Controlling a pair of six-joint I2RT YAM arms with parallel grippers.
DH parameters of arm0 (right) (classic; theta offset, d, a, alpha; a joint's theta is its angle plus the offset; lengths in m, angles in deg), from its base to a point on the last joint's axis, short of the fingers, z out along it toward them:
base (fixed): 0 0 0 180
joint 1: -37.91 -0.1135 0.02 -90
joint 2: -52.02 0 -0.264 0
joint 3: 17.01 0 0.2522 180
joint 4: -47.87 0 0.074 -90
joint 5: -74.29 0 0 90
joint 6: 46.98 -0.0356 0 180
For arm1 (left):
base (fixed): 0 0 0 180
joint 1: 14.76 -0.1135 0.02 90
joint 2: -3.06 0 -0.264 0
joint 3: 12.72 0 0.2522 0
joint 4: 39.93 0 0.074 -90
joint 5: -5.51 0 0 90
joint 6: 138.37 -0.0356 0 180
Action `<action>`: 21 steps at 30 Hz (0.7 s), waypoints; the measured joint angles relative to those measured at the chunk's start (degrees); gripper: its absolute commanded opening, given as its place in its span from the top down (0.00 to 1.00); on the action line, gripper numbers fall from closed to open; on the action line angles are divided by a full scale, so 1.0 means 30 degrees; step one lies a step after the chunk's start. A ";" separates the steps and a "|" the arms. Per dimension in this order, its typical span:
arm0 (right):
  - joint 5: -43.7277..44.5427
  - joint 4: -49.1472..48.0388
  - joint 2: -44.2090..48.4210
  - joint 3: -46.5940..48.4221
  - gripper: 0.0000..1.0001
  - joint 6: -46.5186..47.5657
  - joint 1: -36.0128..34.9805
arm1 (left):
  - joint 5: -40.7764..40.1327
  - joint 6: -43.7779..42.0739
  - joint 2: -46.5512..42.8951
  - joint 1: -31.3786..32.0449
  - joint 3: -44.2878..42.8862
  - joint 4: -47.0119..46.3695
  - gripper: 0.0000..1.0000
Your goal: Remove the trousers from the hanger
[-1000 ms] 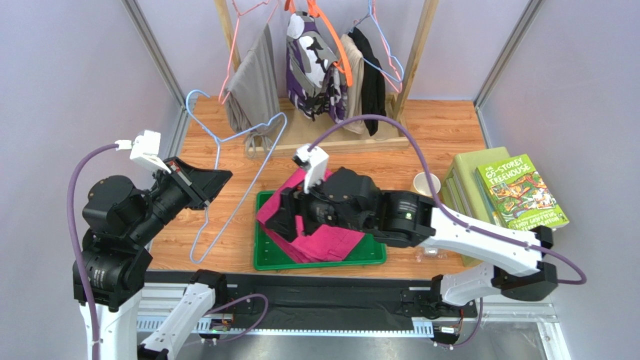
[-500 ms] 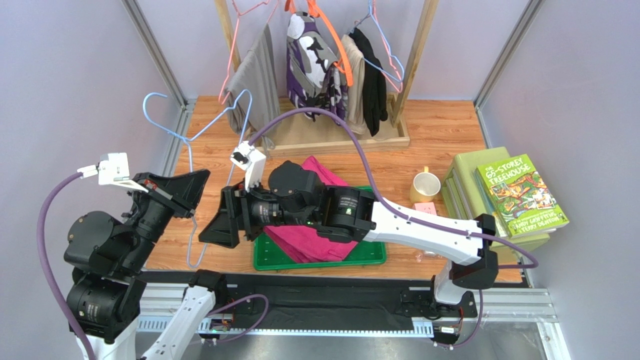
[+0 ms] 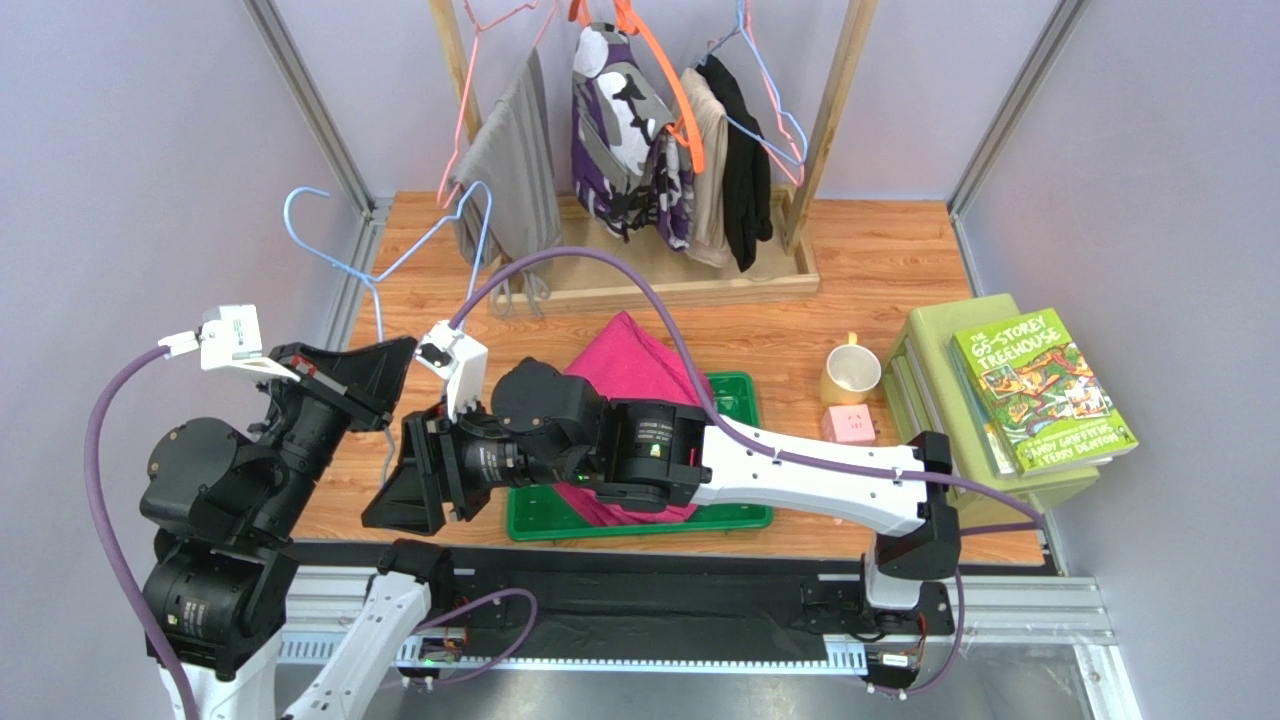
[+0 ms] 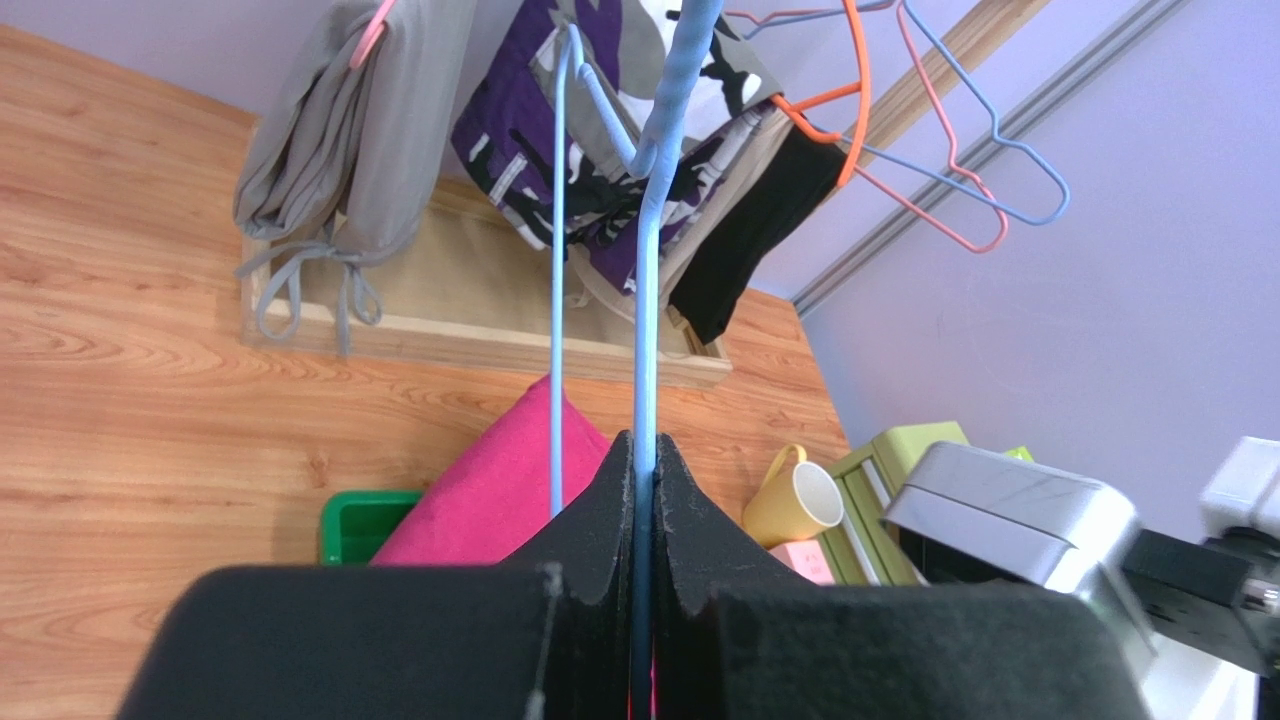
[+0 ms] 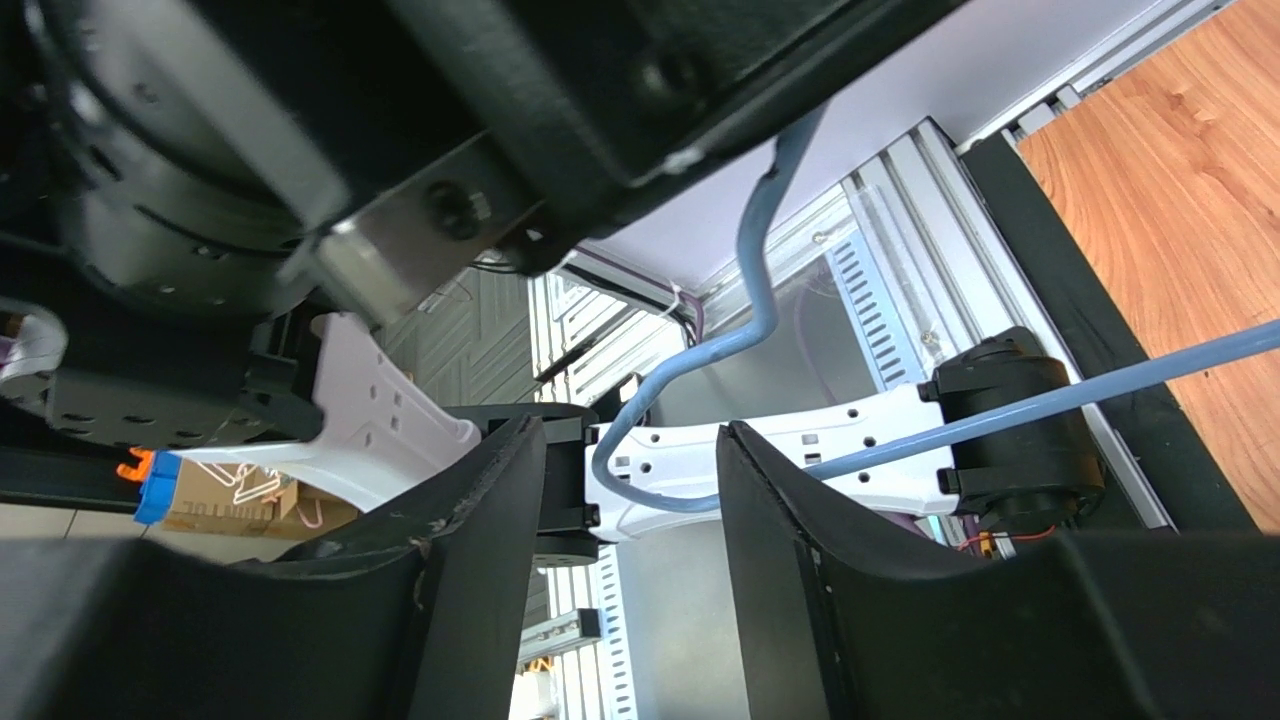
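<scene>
The magenta trousers (image 3: 631,368) lie folded across the green tray (image 3: 736,398), free of the hanger and of both grippers. The light-blue wire hanger (image 3: 427,234) is held up at the left, bare. My left gripper (image 3: 394,368) is shut on one of its wires (image 4: 646,300); in the left wrist view the jaws pinch the wire, with the trousers (image 4: 496,495) beyond. My right gripper (image 3: 388,503) reaches left under the left gripper. It is open, and the hanger's bent lower corner (image 5: 631,465) shows in the gap past its fingers, untouched.
A wooden rack at the back carries grey trousers (image 3: 511,165), a purple-white patterned garment (image 3: 631,135) on an orange hanger, and a black garment (image 3: 744,150). A yellow mug (image 3: 852,368), a pink block (image 3: 852,425) and books (image 3: 1044,383) stand at the right.
My right arm has swung left, off the trousers on the tray, to the hanger's lower corner, its jaws narrowing. My left gripper has carried the hanger slightly left.
</scene>
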 measured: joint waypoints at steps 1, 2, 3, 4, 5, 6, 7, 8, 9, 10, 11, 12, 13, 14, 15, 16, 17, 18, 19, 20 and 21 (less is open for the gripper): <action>0.0051 -0.0015 -0.0058 0.0000 0.55 -0.0007 0.0000 | -0.0007 0.0000 -0.0022 0.0000 0.0000 0.0000 1.00; 0.0138 -0.0029 -0.0109 0.0000 0.57 -0.0022 0.0000 | -0.0015 0.0000 -0.0044 0.0000 0.0000 0.0007 1.00; 0.0219 -0.0044 -0.0131 0.0000 0.61 -0.0044 -0.0007 | -0.0029 0.0000 -0.0058 0.0000 0.0000 0.0000 1.00; 0.0379 -0.0087 -0.0146 0.0000 0.64 -0.0080 0.0000 | -0.0058 0.0015 -0.0066 0.0000 0.0000 0.0000 1.00; 0.0466 -0.0109 -0.0160 0.0000 0.67 -0.0087 0.0000 | -0.0058 0.0015 -0.0073 0.0000 0.0000 -0.0007 1.00; 0.0539 -0.0168 -0.0175 0.0000 0.70 -0.0131 -0.0007 | -0.0066 0.0015 -0.0080 0.0000 0.0000 -0.0007 1.00; 0.0612 -0.0233 -0.0182 -0.0007 0.82 -0.0175 -0.0007 | -0.0066 0.0015 -0.0080 0.0000 0.0000 -0.0015 1.00; 0.0656 -0.0342 -0.0189 -0.0007 0.88 -0.0233 -0.0007 | -0.0073 0.0015 -0.0080 0.0000 0.0000 -0.0015 1.00; 0.0685 -0.0481 -0.0189 -0.0029 1.00 -0.0299 -0.0044 | -0.0080 0.0015 -0.0080 0.0000 0.0000 -0.0007 1.00; 0.0729 -0.0634 -0.0182 -0.0058 1.00 -0.0386 -0.0080 | -0.0109 0.0015 -0.0087 0.0000 0.0007 -0.0036 1.00; 0.0823 -0.0721 -0.0175 -0.0117 1.00 -0.0510 -0.0087 | -0.0102 0.0015 -0.0095 0.0000 0.0007 -0.0087 1.00; 0.0969 -0.0750 -0.0168 -0.0226 1.00 -0.0714 -0.0095 | -0.0102 0.0000 -0.0131 0.0000 0.0007 -0.0204 0.96; 0.1064 -0.0903 -0.0146 -0.0459 1.00 -0.0889 -0.0095 | -0.0102 -0.0051 -0.0182 0.0000 0.0007 -0.0299 0.89; 0.1107 -0.1064 -0.0058 -0.0721 1.00 -0.1013 -0.0087 | -0.0080 -0.0146 -0.0240 0.0000 0.0007 -0.0321 0.81; 0.1158 -0.1224 0.0058 -0.1020 1.00 -0.1151 -0.0080 | -0.0015 -0.0262 -0.0262 0.0000 0.0007 -0.0321 0.66; 0.1231 -0.1290 0.0189 -0.1282 1.00 -0.1290 -0.0073 | 0.0182 -0.0335 -0.0270 0.0000 0.0015 -0.0342 0.59; 0.1282 -0.1311 0.0313 -0.1508 1.00 -0.1362 -0.0073 | 0.0408 -0.0495 -0.0277 0.0000 0.0022 -0.0379 0.54; 0.1275 -0.1399 0.0444 -0.1749 1.00 -0.1413 -0.0073 | 0.0721 -0.0495 -0.0277 0.0000 0.0044 -0.0386 0.45; 0.1268 -0.1530 0.0561 -0.1953 1.00 -0.1501 -0.0073 | 0.0911 -0.0641 -0.0277 0.0000 0.0073 -0.0401 0.41; 0.1209 -0.1727 0.0729 -0.2266 1.00 -0.1719 -0.0073 | 0.1086 -0.0787 -0.0313 0.0000 0.0124 -0.0423 0.38; 0.1129 -0.1851 0.0911 -0.2579 1.00 -0.1858 -0.0051 | 0.1275 -0.0911 -0.0350 0.0000 0.0168 -0.0415 0.34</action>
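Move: The right hand, half open and pointing left, already has the near corner of the blue hanger between its fingertips, about 1 cm ahead of and 1 cm to the left of the hand point and level with it. From the left hand, shut on the hanger, that corner lies some 12 cm back, about 1 cm to the left and 5 cm below. The pink trousers lie in the green tray some 17 cm ahead of the right hand, 20 cm to its right and 37 cm below; the tray's middle is 15 cm ahead, 21 cm to its right and equally low. The right fingers shut on the hanger's near corner and pinch it, after that hand has eased under 1 cm forward and left. Only then does the left hand open and let go, drawing back and right by about 1 cm. Keeping its pinch, the right hand sinks roughly 1.5 cm and starts back to the right, its wrist turning some 5 degrees. ##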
